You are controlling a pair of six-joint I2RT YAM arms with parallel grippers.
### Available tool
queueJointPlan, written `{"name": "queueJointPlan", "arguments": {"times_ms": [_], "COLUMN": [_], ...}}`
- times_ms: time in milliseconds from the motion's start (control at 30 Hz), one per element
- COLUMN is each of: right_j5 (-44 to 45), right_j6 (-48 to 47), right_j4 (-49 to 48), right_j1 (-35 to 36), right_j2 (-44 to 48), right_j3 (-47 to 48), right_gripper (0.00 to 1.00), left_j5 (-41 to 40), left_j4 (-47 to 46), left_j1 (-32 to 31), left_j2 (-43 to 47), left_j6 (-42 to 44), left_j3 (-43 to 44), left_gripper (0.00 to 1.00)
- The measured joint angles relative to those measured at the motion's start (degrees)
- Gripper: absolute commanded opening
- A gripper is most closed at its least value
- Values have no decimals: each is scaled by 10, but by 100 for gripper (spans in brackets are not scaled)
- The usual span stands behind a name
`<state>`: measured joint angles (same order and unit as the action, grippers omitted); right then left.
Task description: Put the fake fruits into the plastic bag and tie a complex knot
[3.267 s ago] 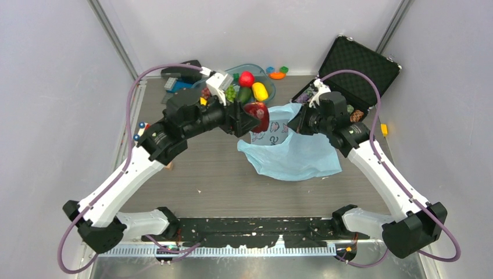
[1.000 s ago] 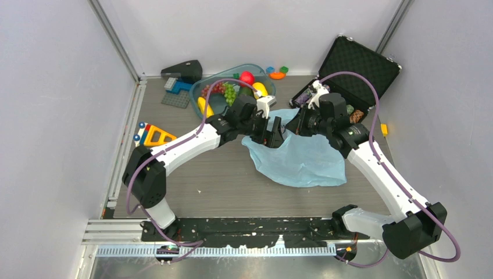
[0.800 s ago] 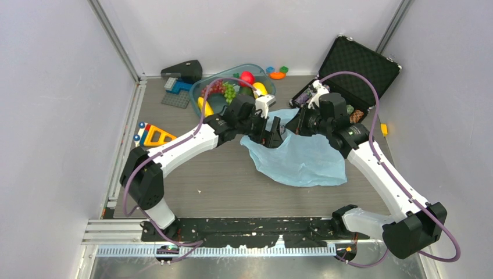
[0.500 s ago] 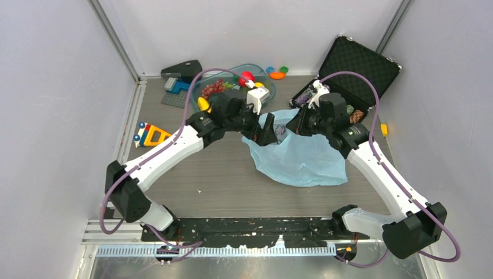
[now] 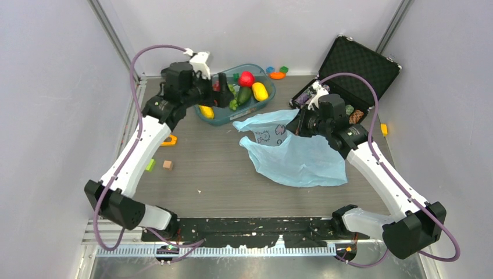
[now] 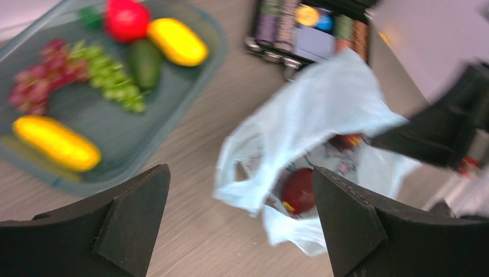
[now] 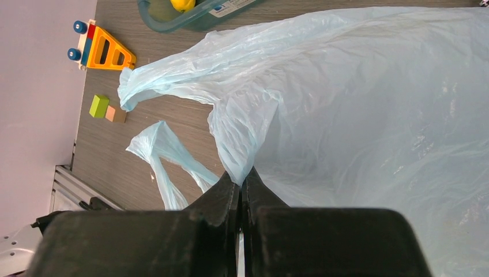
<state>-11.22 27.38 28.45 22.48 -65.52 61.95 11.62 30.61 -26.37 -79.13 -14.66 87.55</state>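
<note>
The light-blue plastic bag (image 5: 296,157) lies right of centre with its mouth lifted toward the tub. My right gripper (image 5: 295,125) is shut on the bag's rim (image 7: 241,173). One loop handle (image 7: 164,156) hangs free. A dark red fruit (image 6: 298,190) sits inside the bag's mouth. My left gripper (image 5: 225,97) is open and empty, hovering over the blue tub (image 5: 218,119). In the tub are a red apple (image 5: 246,78), yellow fruit (image 5: 260,91), a dark green one (image 5: 244,95), grapes (image 6: 109,81) and another yellow one (image 6: 57,144). No knot is in view.
An open black case (image 5: 360,64) stands at the back right, close behind my right arm. Small coloured toy blocks (image 5: 277,72) lie behind the tub. An orange toy (image 5: 169,139) and two little blocks (image 5: 160,164) lie on the left side of the table.
My left gripper pulled out of the bag's mouth, opened wider and swung back-left over the tub; the dark red fruit stayed in the bag. The right gripper held still.
</note>
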Motion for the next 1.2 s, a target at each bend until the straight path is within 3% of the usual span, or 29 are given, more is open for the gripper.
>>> {"name": "queueJointPlan", "arguments": {"times_ms": [200,400,733,1033,1200], "right_j5": [0,-1,-1,-1,-1], "right_j6": [0,0,0,0,0], "right_j4": [-3,-7,-9,-10,-10], "right_j1": [0,0,0,0,0], "right_j2": [0,0,0,0,0], "right_j3": [-5,-9,-9,-9,-9], "right_gripper": [5,5,5,5,5], "left_j5": [-66,-117,-159,-161,-160], "left_j4": [8,26,89,113,117], "left_j1": [115,174,197,198,198], "left_j2": [-92,-238,-409,-434,-446], "left_j6": [-46,-72,-75,-75,-75], "left_j3": [15,77,231,231,228], "left_gripper": [79,74,65,58,49]}}
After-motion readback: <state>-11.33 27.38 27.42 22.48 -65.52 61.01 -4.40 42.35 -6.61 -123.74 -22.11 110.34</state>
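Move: The yellow fruit at the left end of the tray is about 19 cm ahead of the left hand, 12 cm to its left and roughly 29 cm below. At similar depth, the red grapes lie some 29 cm ahead and 8 cm left, the green grapes 27 cm ahead and 2 cm left, and the grey toy plate 24 cm ahead and 25 cm left. From the right hand, the yellow fruit is around 23 cm ahead, 36 cm left and 20 cm down. Sweeping forward and left while dropping, then mostly straight down, the left hand goes from high over the tray to just above its left end wall, beside the yellow fruit: about 23 cm down in all. The wrist swings some 35 degrees counter-clockwise and tips down to point the fingers at the tray, and these narrow from wide open to about half. The right hand stays, still pinching the bag's rim. ##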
